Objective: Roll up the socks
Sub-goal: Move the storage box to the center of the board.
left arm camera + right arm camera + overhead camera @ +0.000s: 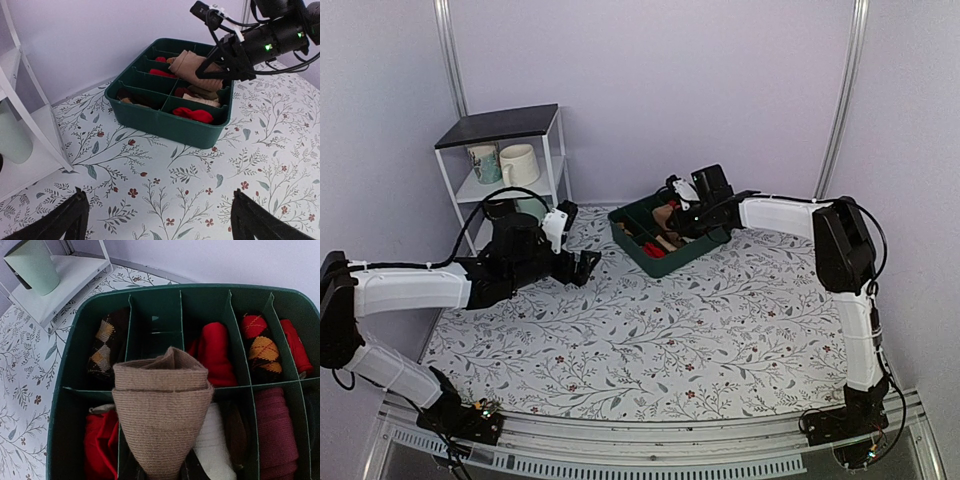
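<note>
The socks (162, 415) are a compact tan-brown knit bundle, narrow at the bottom and folded at the top. My right gripper (685, 215) is shut on them and holds them over the middle of the green divided box (65, 405). Its fingers show on both sides of the bundle's narrow end in the right wrist view. The left wrist view shows the socks (197, 67) hanging just above the box (170, 122), beside the right gripper (225, 65). My left gripper (158, 192) stands wide open over the flowered tablecloth, to the left of the box, holding nothing.
Red rolls (215, 352), argyle rolls (105, 342), a cream roll (215, 445) and a maroon roll (275, 432) fill box compartments; one back compartment (155, 315) shows only its floor. A white shelf (505, 165) with mugs stands back left, close to the left arm.
</note>
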{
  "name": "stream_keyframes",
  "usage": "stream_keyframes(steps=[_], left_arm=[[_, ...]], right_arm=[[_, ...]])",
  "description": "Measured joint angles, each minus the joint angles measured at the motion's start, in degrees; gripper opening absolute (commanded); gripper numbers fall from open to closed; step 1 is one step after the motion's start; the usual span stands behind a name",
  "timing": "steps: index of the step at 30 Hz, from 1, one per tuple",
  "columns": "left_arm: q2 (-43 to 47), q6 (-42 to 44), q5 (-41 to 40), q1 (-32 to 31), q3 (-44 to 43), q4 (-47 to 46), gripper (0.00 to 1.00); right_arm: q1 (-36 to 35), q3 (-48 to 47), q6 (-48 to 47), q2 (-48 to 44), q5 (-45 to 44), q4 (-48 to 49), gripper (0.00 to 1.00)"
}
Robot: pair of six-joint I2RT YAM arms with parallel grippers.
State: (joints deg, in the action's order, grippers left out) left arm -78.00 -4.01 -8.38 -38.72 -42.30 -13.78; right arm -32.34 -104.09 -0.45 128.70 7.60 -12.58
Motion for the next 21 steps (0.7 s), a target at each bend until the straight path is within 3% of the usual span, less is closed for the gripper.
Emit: stream_keyframes(steps=[10,21], left_arm=[[0.0,1.4,0.5,0.0,0.2,0.0,0.99],[2.5,3.0,0.4,0.1,2.0,0.9,1.0]], right_arm=[[-0.1,-4.3,-1.4,5.1,0.5,-2.4,0.0],[-3.2,15.6,1.4,-7.4,-1.2,1.1,0.0]])
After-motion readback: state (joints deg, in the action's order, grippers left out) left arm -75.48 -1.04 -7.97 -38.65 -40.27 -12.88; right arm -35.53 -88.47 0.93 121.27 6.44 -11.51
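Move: The storage box's middle is about 6 cm below the right hand, roughly level with it forward and back and 1 cm to its left. The shut right hand already holds the rolled sock; the empty compartment is some 3 cm back and 2 cm left, the red sock's 6 cm back and 6 cm left. The white sock is about 1 cm right, level fore and aft. From the left hand, the box lies some 15 cm ahead, 18 cm right and 12 cm below. Down into the free compartment between the red and white socks goes the rolled sock, still pinched in the right fingers. The right hand edges forward about 1 cm, sinks some 4 cm, then draws back 7 to 8 cm towards the base at that low height, picking up speed and dragging the green storage box by the sock and fingertips inside it. The fingers stay shut and the hand tips down about 5 degrees. ##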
